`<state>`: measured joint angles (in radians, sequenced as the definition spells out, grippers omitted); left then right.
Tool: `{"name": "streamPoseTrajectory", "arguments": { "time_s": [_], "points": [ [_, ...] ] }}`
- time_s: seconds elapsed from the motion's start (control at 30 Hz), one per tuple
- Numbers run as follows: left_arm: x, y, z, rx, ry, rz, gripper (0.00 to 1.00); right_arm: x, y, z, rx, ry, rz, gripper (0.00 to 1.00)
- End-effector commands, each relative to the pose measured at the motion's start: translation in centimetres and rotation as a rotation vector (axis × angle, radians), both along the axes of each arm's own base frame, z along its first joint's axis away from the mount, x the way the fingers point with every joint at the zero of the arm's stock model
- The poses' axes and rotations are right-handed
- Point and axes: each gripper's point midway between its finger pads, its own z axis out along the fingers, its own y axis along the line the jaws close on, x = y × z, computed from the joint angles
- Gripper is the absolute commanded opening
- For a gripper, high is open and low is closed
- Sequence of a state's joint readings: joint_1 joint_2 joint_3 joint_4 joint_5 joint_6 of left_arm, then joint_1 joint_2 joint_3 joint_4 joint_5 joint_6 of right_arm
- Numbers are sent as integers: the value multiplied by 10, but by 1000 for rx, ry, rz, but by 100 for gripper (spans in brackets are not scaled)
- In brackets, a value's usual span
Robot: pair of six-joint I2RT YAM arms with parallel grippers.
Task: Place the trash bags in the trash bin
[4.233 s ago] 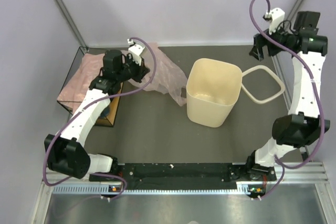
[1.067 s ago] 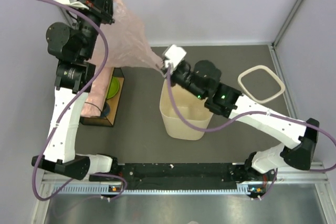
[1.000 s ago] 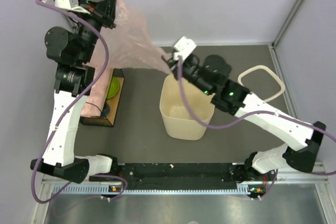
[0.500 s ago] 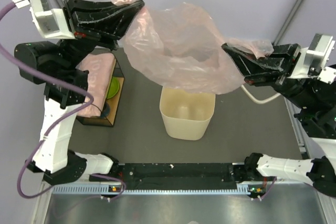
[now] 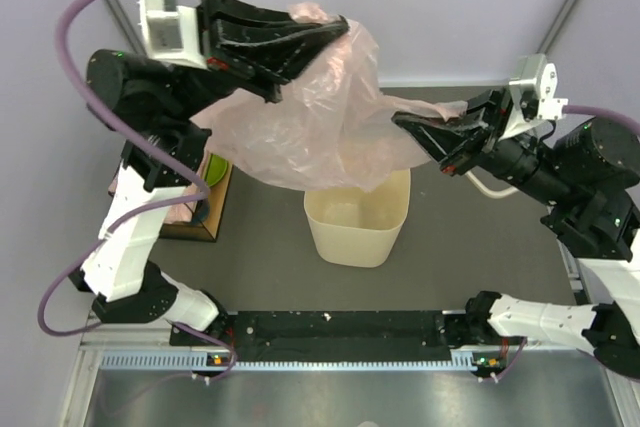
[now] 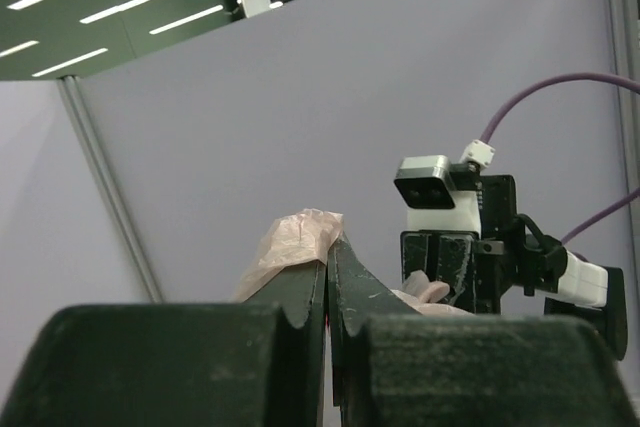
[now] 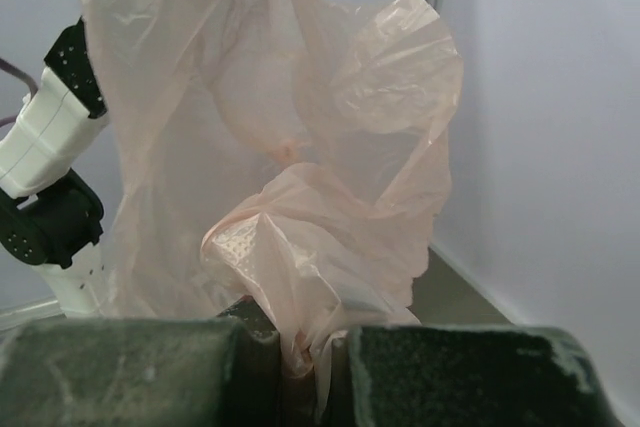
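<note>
One pale pink trash bag [image 5: 320, 127] hangs spread in the air between both grippers, above the cream trash bin [image 5: 357, 232]. My left gripper [image 5: 335, 32] is high at the back, shut on the bag's upper edge. In the left wrist view its jaws [image 6: 328, 247] press together with a tuft of film [image 6: 295, 242] beside the tips. My right gripper [image 5: 405, 125] is lower on the right, shut on the bag's other edge. Its wrist view shows bunched film [image 7: 290, 277] pinched between the fingers [image 7: 300, 347]. The bag's sagging bottom hides the bin's far rim.
A dark-framed box with orange-brown sides [image 5: 205, 212] stands at the left, mostly behind my left arm, with a green item [image 5: 215, 165] inside. A beige ring [image 5: 490, 187] lies on the table right of the bin, partly under my right arm.
Both arms have lifted the bag off the box side and spread it. In the last half second the left gripper moved right, the right gripper moved left and down, and the bag sagged over the bin.
</note>
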<state>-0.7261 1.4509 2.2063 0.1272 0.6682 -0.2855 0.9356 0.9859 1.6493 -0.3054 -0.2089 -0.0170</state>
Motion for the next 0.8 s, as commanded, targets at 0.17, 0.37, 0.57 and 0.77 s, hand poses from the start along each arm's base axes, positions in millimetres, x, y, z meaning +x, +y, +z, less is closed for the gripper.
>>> {"name": "streamPoseTrajectory", "arguments": {
  "time_s": [0.17, 0.37, 0.57, 0.77],
  "points": [
    [-15, -33, 0, -3, -36, -55, 0, -25, -51, 13, 46, 20, -38, 0],
    [-9, -81, -39, 98, 71, -139, 0, -3, -80, -34, 9, 103, -238, 0],
    [18, -117, -59, 116, 154, -124, 0, 4, -110, -39, 0, 103, -369, 0],
    [58, -154, -111, 186, 233, -40, 0, 35, -148, -62, -43, 117, -650, 0]
  ]
}}
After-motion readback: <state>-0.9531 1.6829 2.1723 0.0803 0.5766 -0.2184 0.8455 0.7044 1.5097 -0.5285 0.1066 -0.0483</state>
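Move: High above the trash bin, both hands hold the bag. The bin lies about 9 cm ahead of the left hand, 6 cm to its right and 60 cm below; from the right hand it is some 9 cm ahead, 3 cm to the left and 46 cm below. Beyond it to the right, the lid lies roughly 30 cm ahead of the right hand and 33 cm to its right, 57 cm down. Swinging the held bag sideways above the trash bin, both hands travel right together. The left goes about 14 cm, passing across the bin and sinking at a growing rate as its wrist tilts; the right goes some 11 cm, sinks less and turns clockwise. Both grippers stay shut on the bag. ##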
